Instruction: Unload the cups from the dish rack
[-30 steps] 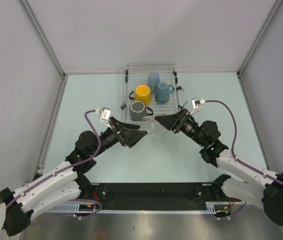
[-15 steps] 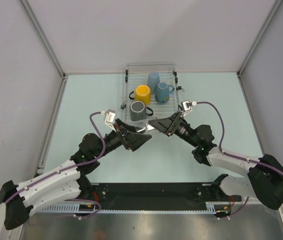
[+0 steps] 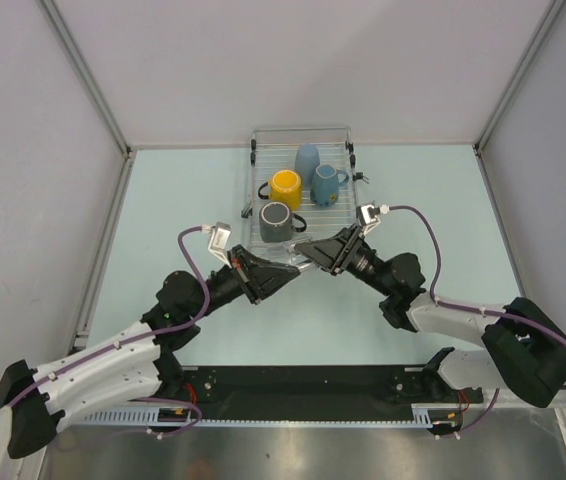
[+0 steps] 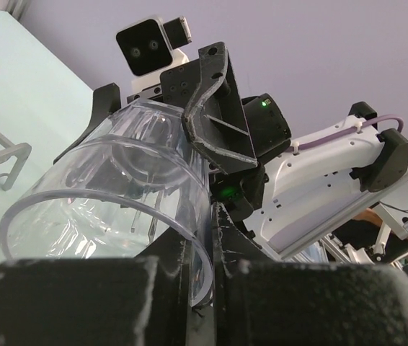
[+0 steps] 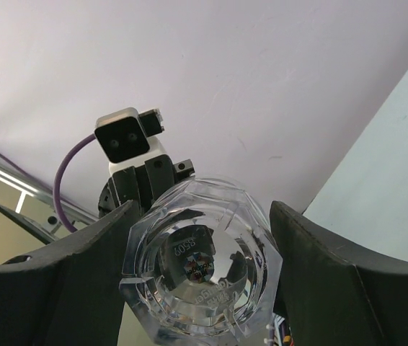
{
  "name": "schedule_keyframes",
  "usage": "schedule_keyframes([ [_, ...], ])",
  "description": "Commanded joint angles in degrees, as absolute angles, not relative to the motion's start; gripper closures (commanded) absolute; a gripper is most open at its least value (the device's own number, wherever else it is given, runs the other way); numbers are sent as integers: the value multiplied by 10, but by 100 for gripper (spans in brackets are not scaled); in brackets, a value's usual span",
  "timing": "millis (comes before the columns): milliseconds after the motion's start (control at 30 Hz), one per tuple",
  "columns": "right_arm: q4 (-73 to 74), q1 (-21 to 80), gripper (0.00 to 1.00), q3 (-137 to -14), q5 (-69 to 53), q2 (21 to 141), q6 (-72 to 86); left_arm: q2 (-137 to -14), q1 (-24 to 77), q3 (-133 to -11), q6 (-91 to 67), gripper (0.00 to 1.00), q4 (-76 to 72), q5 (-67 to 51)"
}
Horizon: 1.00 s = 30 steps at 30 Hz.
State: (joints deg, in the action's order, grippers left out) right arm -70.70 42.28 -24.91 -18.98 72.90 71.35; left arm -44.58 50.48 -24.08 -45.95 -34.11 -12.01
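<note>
A clear glass tumbler (image 3: 299,256) hangs on its side above the table, in front of the dish rack (image 3: 303,131), between both grippers. My left gripper (image 3: 285,267) is shut on the tumbler's rim wall (image 4: 202,238), one finger inside and one outside. My right gripper (image 3: 310,250) grips the tumbler's faceted base (image 5: 200,270) across its width, a finger on each side. In the rack stand a yellow mug (image 3: 285,187), a dark grey mug (image 3: 276,220), a blue handled mug (image 3: 325,183) and a pale blue handleless cup (image 3: 307,158).
The rack stands at the back middle of the pale green table (image 3: 433,200). Grey walls (image 3: 33,150) close in the left, right and back. A black rail (image 3: 313,385) runs along the near edge by the arm bases.
My left gripper has shut on the tumbler's rim; a second ago it stood open beside it. The right gripper, still holding the tumbler, has moved left towards the left gripper.
</note>
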Motion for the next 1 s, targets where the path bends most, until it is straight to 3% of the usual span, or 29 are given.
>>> schedule_keyframes([
  [0, -752, 432, 92, -259, -210, 719, 705, -444, 503, -238, -453, 100, -337, -98],
  [67, -720, 428, 68, -259, -218, 707, 700, -438, 503, -249, -446, 100, -303, -86],
  [100, -709, 427, 47, -255, -218, 700, 696, -434, 503, -253, -436, 100, -289, -81],
  [133, -688, 423, 37, -251, -212, 683, 689, -426, 503, -258, -431, 100, -278, -77],
  [167, -675, 420, 19, -247, -207, 673, 684, -424, 503, -265, -424, 100, -253, -66],
  [233, -632, 408, 3, -242, -199, 640, 674, -411, 503, -273, -408, 100, -230, -55],
  [400, -473, 366, 0, -265, -186, 557, 620, -397, 503, -315, -367, 100, -131, -9],
  [467, -339, 351, 0, -300, -153, 511, 566, -390, 502, -336, -355, 100, -79, 15],
  [667, 18, 349, 0, -431, 26, 466, 441, -392, 502, -425, -318, 100, 107, 129],
  [833, 160, 372, 0, -469, 153, 466, 410, -426, 502, -501, -306, 100, 263, 234],
  [967, 241, 407, 0, -492, 256, 481, 412, -504, 502, -590, -309, 100, 387, 230],
])
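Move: Between the two hands hangs the clear cup, its rim wall already shut in the left fingers, its base end still in the right ones. Its middle is about 4 cm ahead and 1 cm right of the left hand, 1 cm behind and 2 cm left of the right one, level with both. From the left hand the grey mug stands some 23 cm ahead, 5 cm left and 19 cm below; the yellow mug is about 12 cm beyond the grey one and 2 cm right of it. Opening wider, the right fingers let go of the cup's base end, and that hand backs off about 12 cm to the right and 5 cm forward, rising some 4 cm then sinking back, its fingertips tilting down as it turns clockwise. The left keeps its pinch on the rim and carries the cup about 9 cm left and 6 cm forward, slightly lower, turning some 30 degrees counter-clockwise, fingers tipping down. ##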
